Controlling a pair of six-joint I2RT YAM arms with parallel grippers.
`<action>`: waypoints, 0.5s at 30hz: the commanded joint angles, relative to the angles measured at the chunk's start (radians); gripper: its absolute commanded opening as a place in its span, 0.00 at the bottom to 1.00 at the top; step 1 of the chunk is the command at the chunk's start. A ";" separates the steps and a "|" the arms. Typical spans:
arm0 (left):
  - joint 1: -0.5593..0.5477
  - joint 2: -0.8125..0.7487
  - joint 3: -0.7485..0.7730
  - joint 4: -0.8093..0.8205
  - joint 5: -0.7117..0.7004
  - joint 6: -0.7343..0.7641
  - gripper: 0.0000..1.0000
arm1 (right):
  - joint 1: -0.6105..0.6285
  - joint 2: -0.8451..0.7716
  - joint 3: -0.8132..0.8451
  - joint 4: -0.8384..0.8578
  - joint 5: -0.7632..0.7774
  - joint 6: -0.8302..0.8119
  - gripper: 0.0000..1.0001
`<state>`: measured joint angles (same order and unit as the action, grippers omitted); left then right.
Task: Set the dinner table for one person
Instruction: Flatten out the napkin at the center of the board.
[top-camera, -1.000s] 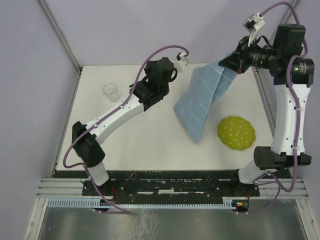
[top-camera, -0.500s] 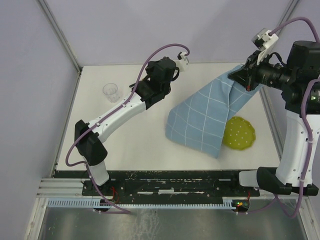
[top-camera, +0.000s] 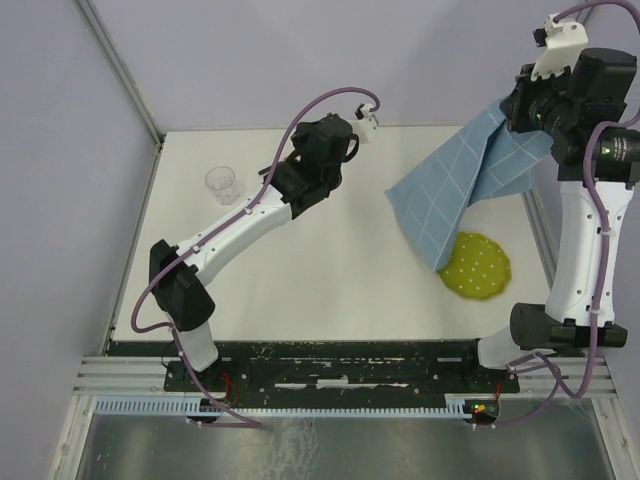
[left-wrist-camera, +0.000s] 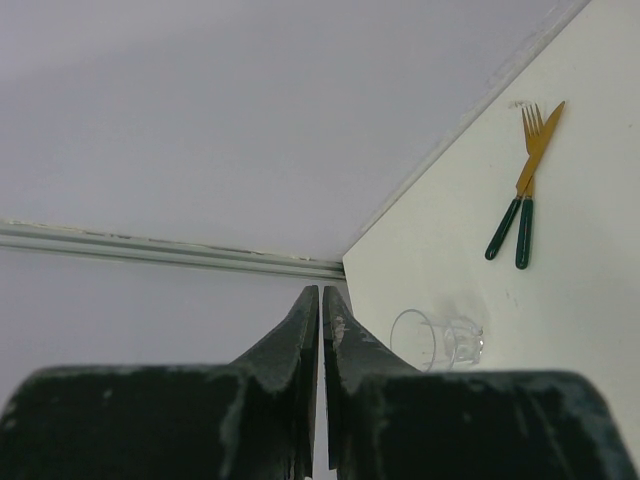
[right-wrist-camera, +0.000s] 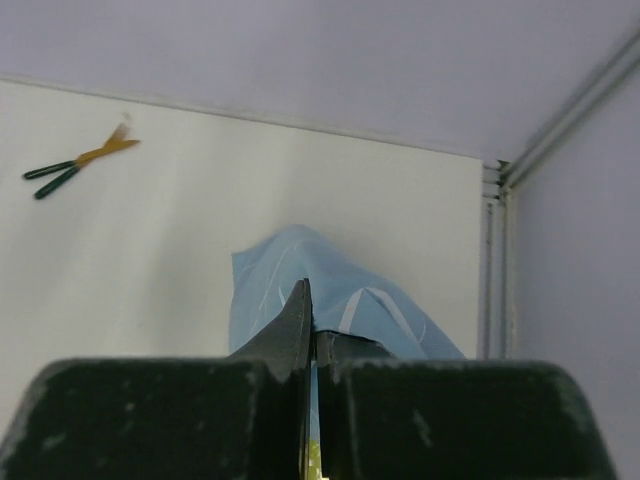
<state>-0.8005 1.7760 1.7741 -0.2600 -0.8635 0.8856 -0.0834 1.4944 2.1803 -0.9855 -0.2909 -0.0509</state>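
My right gripper (top-camera: 515, 106) is raised high at the right side of the dinner table (top-camera: 300, 270) and is shut on a light-blue gridded cloth (top-camera: 450, 185). The cloth hangs down and leftward, its lowest corner over the back left rim of a yellow-green dotted plate (top-camera: 474, 266). The right wrist view shows the right gripper (right-wrist-camera: 314, 318) pinching the cloth (right-wrist-camera: 275, 275). My left gripper (left-wrist-camera: 321, 291) is shut with nothing in it, held above the table's back middle. A clear glass (top-camera: 222, 184) stands at the back left.
A fork (left-wrist-camera: 525, 235) and a knife (left-wrist-camera: 500, 238) with green handles lie crossed on the table, beyond the glass (left-wrist-camera: 435, 340) in the left wrist view; the top view shows only a handle end. Walls and a metal frame enclose the table.
My right arm has swung right, carrying the cloth from the table's middle to over the plate's back left edge. The left arm has not moved.
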 joint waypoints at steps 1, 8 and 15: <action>-0.003 -0.011 0.036 0.016 -0.012 -0.040 0.11 | -0.008 -0.021 0.052 0.177 0.285 -0.014 0.02; -0.004 -0.023 0.025 0.007 -0.019 -0.049 0.11 | -0.043 0.013 0.075 0.203 0.542 -0.059 0.02; -0.008 -0.015 0.040 0.007 -0.017 -0.042 0.11 | -0.083 0.034 0.055 0.211 0.464 -0.043 0.02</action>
<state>-0.8009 1.7760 1.7741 -0.2615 -0.8639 0.8852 -0.1604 1.5471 2.2269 -0.8875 0.1993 -0.0921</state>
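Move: The right gripper already holds the napkin pinched, high over the right side of the board. The board's centre, where the napkin belongs, lies some 29 cm to its left, about level with it fore and aft, and 46 cm below. The green plate is about 11 cm back, 3 cm to the right and 45 cm below. From the idle left gripper, the board's centre lies about 5 cm back, 8 cm right and 36 cm below. Sweep the right gripper about 12 cm to the right, away from the board's centre towards the right-hand wall, letting it rise only slightly. Turn the wrist clockwise by some 30 degrees as you go, with a small roll that drops its left side. Keep the fingers shut on the napkin so the cloth trails after them. ##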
